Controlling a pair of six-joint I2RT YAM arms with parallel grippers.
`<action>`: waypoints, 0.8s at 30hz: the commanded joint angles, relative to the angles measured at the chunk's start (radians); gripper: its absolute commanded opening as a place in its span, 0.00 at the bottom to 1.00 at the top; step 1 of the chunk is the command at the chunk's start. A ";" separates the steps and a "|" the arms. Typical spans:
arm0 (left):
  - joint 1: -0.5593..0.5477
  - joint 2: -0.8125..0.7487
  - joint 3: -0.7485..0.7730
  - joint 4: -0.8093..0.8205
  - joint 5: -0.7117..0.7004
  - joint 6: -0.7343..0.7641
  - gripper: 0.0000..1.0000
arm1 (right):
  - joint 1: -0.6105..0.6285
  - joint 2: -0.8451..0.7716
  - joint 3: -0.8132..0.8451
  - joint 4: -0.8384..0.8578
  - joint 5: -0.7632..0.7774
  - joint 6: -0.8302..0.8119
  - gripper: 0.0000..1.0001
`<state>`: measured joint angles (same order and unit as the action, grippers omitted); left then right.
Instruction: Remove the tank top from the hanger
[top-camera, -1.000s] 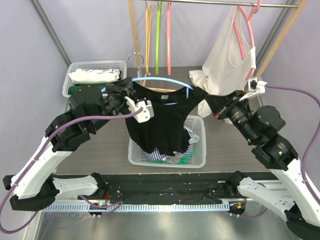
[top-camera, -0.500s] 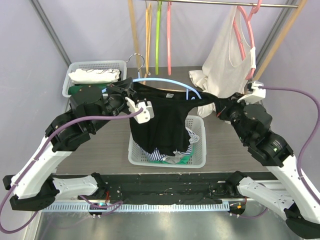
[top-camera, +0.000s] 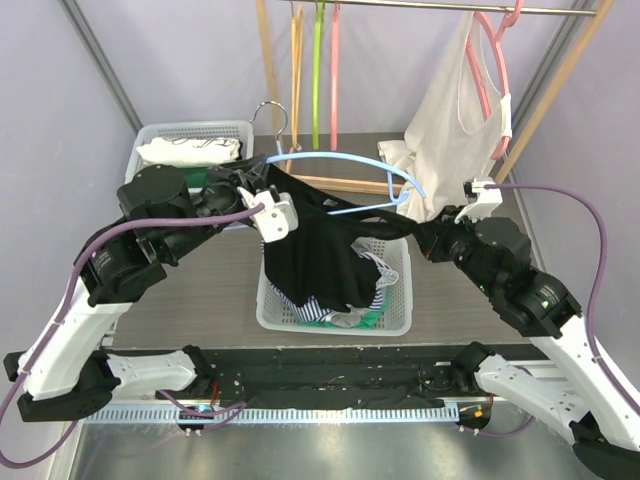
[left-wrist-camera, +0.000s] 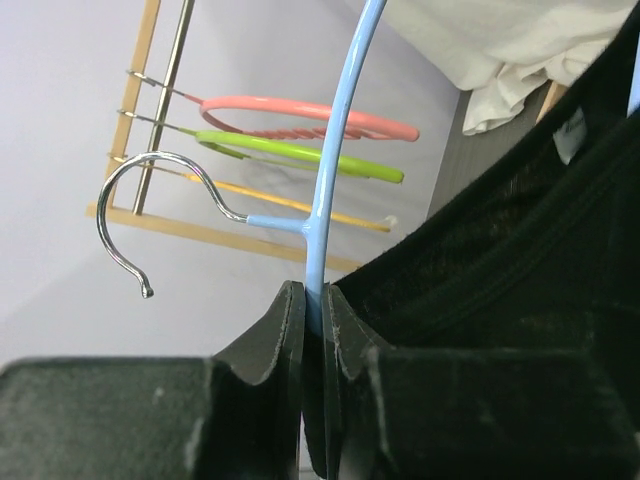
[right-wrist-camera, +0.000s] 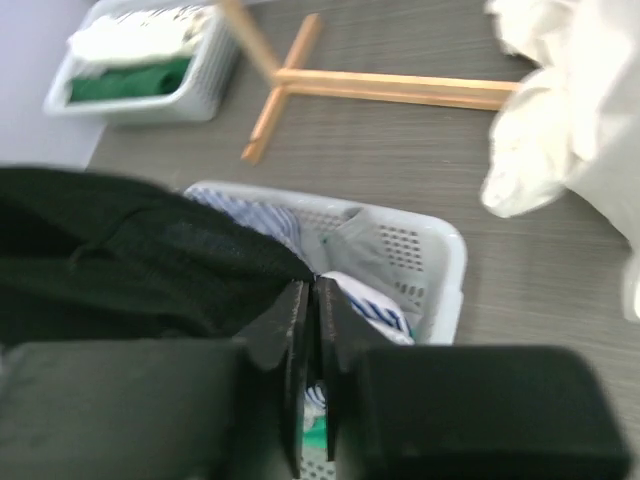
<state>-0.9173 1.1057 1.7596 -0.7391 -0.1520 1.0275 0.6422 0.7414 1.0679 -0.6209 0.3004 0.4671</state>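
Observation:
A black tank top (top-camera: 320, 250) hangs from the left part of a light blue hanger (top-camera: 350, 160) with a silver hook. The hanger's right end sticks out bare. My left gripper (top-camera: 255, 190) is shut on the hanger's blue rod (left-wrist-camera: 335, 150) just below the neck, at jaws (left-wrist-camera: 318, 300), with the tank top (left-wrist-camera: 500, 270) beside it on the right. My right gripper (top-camera: 425, 238) pulls one edge of the tank top out to the right. In the right wrist view the black cloth (right-wrist-camera: 120, 260) runs into the tips of the nearly shut right gripper (right-wrist-camera: 312, 290).
A white basket (top-camera: 395, 320) of mixed clothes sits under the tank top, its rim also in the right wrist view (right-wrist-camera: 440, 250). Another white basket (top-camera: 190, 130) with folded clothes stands back left. A white garment (top-camera: 450, 110) on a pink hanger and coloured hangers (top-camera: 318, 70) hang from the rail.
The right gripper has drawn the tank top's right shoulder off the hanger's right end and moved down toward me. The hanger's right arm now shows bare and the left arm has shifted slightly.

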 joint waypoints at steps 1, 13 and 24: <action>-0.006 -0.012 -0.030 0.056 0.058 -0.044 0.00 | 0.002 -0.059 0.095 0.021 -0.363 -0.154 0.28; -0.092 -0.155 -0.437 0.457 0.121 0.370 0.00 | 0.001 0.039 0.521 -0.175 -0.633 -0.298 0.53; -0.181 -0.187 -0.480 0.580 0.140 0.535 0.00 | 0.001 0.159 0.552 -0.126 -0.659 -0.459 0.53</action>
<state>-1.0714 0.9676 1.2785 -0.3180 -0.0315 1.4723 0.6422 0.8955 1.6173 -0.7811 -0.3286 0.0937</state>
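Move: The right gripper, pinching the tank top's pulled-out edge, has the blue hanger's bare right end some 15 cm above it, about 4 cm to its left and 3 ahead; the tank top's middle lies roughly 17 cm left, level ahead and 3 below. The clothes basket's middle sits about 10 cm right of the left gripper, which holds the hanger, roughly 2 cm back and 42 below. Open the right gripper to let go of the tank top's edge, swing it back about 12 cm and up 18, then ease forward, left and down to bring its open fingers around the hanger's right end, turning counter-clockwise and tipping up. Keep the left grip on the hanger, carrying it about 7 cm right with a quick dip and partial rise, turning clockwise and tipping up. ##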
